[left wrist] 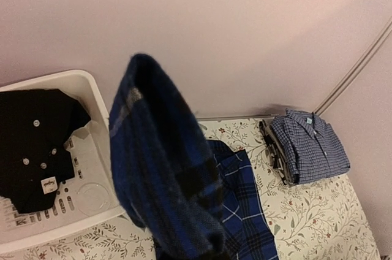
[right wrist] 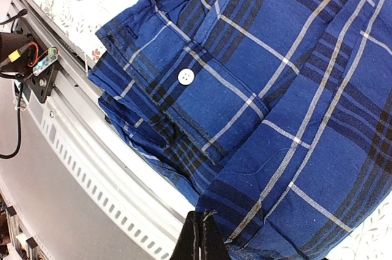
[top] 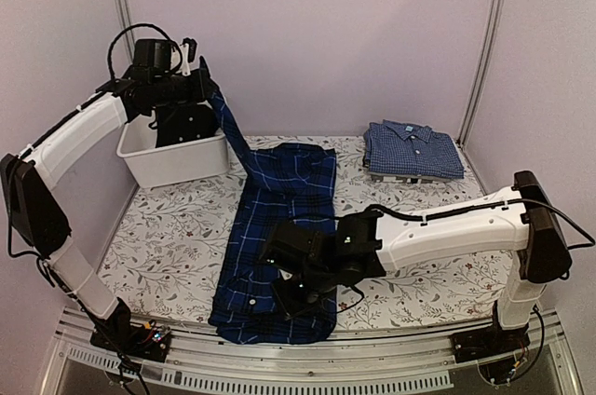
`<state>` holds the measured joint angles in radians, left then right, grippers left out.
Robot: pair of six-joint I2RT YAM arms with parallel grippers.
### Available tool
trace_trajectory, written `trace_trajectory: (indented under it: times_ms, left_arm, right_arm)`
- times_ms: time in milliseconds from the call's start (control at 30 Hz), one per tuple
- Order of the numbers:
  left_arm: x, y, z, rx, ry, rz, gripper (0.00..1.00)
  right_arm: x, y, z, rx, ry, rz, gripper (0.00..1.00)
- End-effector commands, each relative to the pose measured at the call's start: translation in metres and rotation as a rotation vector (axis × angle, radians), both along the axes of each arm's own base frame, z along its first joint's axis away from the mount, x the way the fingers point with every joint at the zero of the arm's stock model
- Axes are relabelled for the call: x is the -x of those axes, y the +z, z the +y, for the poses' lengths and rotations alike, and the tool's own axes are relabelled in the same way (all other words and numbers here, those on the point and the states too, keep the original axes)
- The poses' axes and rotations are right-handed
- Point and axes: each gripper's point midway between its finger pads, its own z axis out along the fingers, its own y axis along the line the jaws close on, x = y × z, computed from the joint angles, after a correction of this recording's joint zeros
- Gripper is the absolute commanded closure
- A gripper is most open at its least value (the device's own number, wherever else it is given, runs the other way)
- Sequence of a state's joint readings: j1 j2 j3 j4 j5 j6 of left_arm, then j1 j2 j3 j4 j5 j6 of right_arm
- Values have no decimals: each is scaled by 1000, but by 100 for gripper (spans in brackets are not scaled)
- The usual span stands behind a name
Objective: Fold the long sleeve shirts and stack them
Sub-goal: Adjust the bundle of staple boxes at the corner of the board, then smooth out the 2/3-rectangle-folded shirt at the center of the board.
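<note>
The navy and royal-blue plaid long sleeve shirt (top: pixel 279 199) lies lengthwise on the table, its lower end at the front edge. My left gripper (top: pixel 202 78) is raised at the back left and shut on a sleeve (left wrist: pixel 165 168), which stretches from it down to the shirt. That sleeve hides its fingers in the left wrist view. My right gripper (right wrist: pixel 202 237) is low over the shirt's near end, shut with the plaid hem (right wrist: pixel 245 211) pinched at its tips. A lighter blue fine-checked shirt (top: pixel 413 150) sits folded at the back right.
A white bin (top: pixel 172 164) at the back left holds a black buttoned garment (left wrist: pixel 33 140), right under the left arm. The metal front rail (right wrist: pixel 98 156) runs just beside the right gripper. The walls stand close behind and to the right of the folded shirt (left wrist: pixel 309 146).
</note>
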<state>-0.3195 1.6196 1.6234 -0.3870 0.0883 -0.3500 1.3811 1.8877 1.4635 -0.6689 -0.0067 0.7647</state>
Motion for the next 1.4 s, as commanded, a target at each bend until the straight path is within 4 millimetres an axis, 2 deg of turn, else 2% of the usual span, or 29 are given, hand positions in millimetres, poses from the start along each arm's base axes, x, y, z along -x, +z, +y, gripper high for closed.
trace_trajectory:
  times_ms: [0, 333, 533, 633, 767, 933, 1000, 1067, 1233, 1333, 1367]
  left_arm:
    - [-3, 24, -4, 13, -17, -56, 100]
    - [-6, 42, -3, 3, -12, -94, 100]
    - [-12, 43, -10, 13, -36, -101, 100]
    - [-14, 37, -13, 7, -41, -90, 100]
    - [-17, 20, -11, -9, -29, -59, 100]
    - [-19, -4, -7, -35, -7, -19, 100]
    - [-18, -13, -6, -39, -8, -4, 100]
    - [-16, -18, -8, -35, -19, -1, 100]
    - [-7, -25, -21, -17, -99, 0, 100]
    - [4, -26, -35, -11, -172, -9, 100]
    - [8, -25, -40, -13, -194, -13, 100]
  right_arm:
    - [12, 13, 6, -60, 47, 8, 100]
    - [20, -7, 13, -67, 86, 50, 100]
    - [17, -23, 17, -72, 88, 86, 100]
    - [13, -27, 18, -85, 87, 99, 100]
    - [7, -23, 23, -114, 94, 99, 90]
    - [-6, -6, 29, -169, 91, 82, 62]
    - [-25, 8, 23, -191, 57, 43, 54]
    - [-53, 22, 11, -214, -2, 1, 53]
    - [-144, 60, -27, -270, -185, -131, 55]
    - [-200, 73, -48, -324, -285, -182, 58]
    - [-225, 77, -59, -349, -332, -194, 61]
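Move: Just below the right hand, which still pinches the lifted hem cloth, the shirt's near hem lies about 4 cm back, 3 cm left and 8 cm down; the buttoned cuff is roughly 4 cm ahead and 8 cm left, and the shirt's upper part some 37 cm ahead. From the left hand, holding the sleeve high, that upper part is about level, 17 cm right and 33 cm down; the white box is 8 cm ahead, 15 cm left. Easing a little back and left and sinking about 2.5 cm, the right hand opens its fingers to let go of the hem cloth, then sweeps forward about 15 cm and slightly right while rising, over the shirt towards its upper part, fingers still open. The left hand keeps its pinch on the sleeve, lifting 4 cm, then lowering it over 8 cm. ##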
